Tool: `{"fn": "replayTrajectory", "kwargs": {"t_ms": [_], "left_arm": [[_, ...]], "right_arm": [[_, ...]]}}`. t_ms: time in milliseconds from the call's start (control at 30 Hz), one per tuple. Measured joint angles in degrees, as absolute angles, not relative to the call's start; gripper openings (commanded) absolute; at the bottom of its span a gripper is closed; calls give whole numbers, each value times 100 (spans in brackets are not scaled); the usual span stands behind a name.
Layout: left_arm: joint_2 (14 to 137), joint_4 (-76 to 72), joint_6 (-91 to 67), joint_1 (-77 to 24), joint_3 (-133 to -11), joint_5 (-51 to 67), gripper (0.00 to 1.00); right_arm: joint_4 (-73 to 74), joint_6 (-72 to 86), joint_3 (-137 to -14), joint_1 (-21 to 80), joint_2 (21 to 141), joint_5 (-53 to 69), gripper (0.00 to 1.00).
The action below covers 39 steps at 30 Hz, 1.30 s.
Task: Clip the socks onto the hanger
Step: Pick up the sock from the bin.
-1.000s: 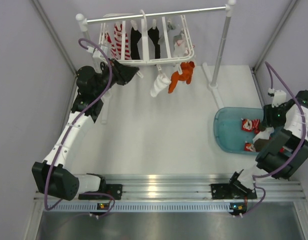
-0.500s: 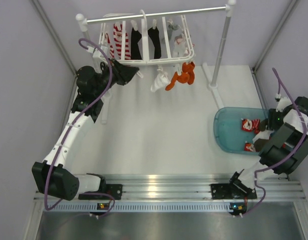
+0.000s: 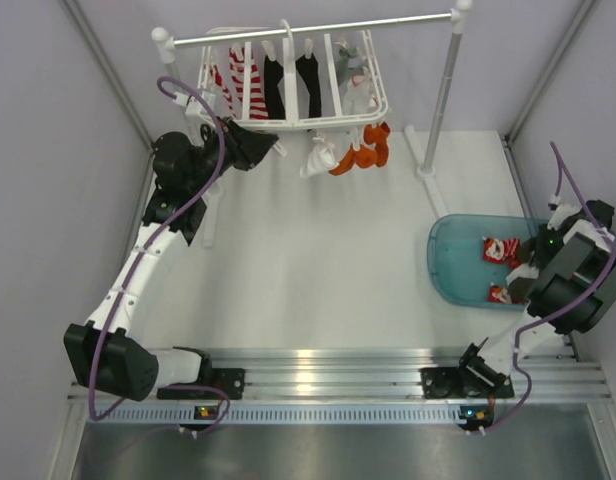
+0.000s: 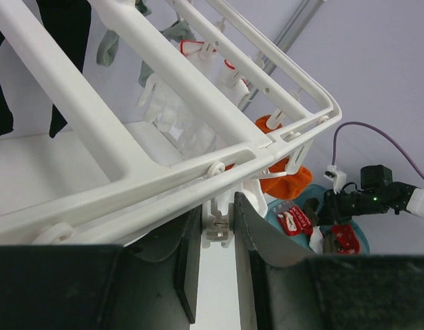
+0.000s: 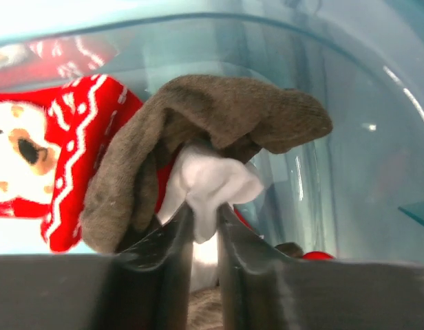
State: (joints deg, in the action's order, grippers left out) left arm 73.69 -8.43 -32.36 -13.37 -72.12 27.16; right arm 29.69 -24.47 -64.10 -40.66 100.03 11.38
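Observation:
The white hanger [image 3: 293,123] hangs from the rail at the back with striped [image 3: 238,88], black [image 3: 290,84] and grey socks [image 3: 350,74] on it. A white sock [image 3: 318,155] and an orange sock [image 3: 366,148] dangle below its front edge. My left gripper [image 3: 260,146] is shut on a small white clip [image 4: 217,221] under the hanger's front bar [image 4: 164,184]. My right gripper [image 3: 533,277] is down in the teal bin, shut on a white sock [image 5: 212,180]. A brown sock [image 5: 219,108] drapes over that white sock, beside a red patterned sock [image 5: 71,134].
The teal bin [image 3: 443,272] stands at the right with red patterned socks [image 3: 500,248] inside. The silver rail [image 3: 318,28] on white posts [image 3: 443,95] spans the back. Grey walls close in on both sides.
My right gripper has dropped deeper into the bin and closed on the white sock. The dangling white and orange socks have swung up and to the left a little. The left arm has held still.

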Motion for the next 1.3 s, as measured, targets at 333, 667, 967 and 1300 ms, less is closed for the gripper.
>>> {"fn": "replayTrajectory", "kwargs": {"t_ms": [333, 667, 967, 1300], "left_arm": [[7369, -840, -3177, -1337, -7212, 2718, 0], [7367, -836, -3131, -1337, -7212, 2716, 0], [7367, -834, -3129, -1337, -7212, 2714, 0], [7367, -834, -3131, -1337, -7212, 2718, 0]], "right_arm": [[3813, -3131, -6525, -4248, 9299, 1876, 0], [4606, -4318, -7653, -4257, 8416, 2849, 0], [5004, -3186, -7557, -4200, 8595, 3771, 0], [4683, -2842, -6125, -3417, 8267, 4805, 0]]}}
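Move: The white sock lies right at the right hand, its middle only about 2 cm to the left, 1 cm back and 1 cm lower, already between the narrowing fingertips. A brown sock curls round it some 4 cm ahead and 2 cm left; the red face-patterned sock is roughly 10 cm left and 3 cm ahead, both about 2 cm below the hand. From the left hand, the white sock is roughly 61 cm right, 10 cm back and 39 cm below. The right fingers finish closing on the white sock, pinching a fold of it, and the hand draws it up out of the sock pile by some 16 cm with little sideways travel. Still gripping, the hand then sweeps left across the bin to about 17 cm left of its start, sinking some 6 cm on the way, while the wrist tips the fingers up from steeply downward towards forward and left, by some 40 degrees in all. ##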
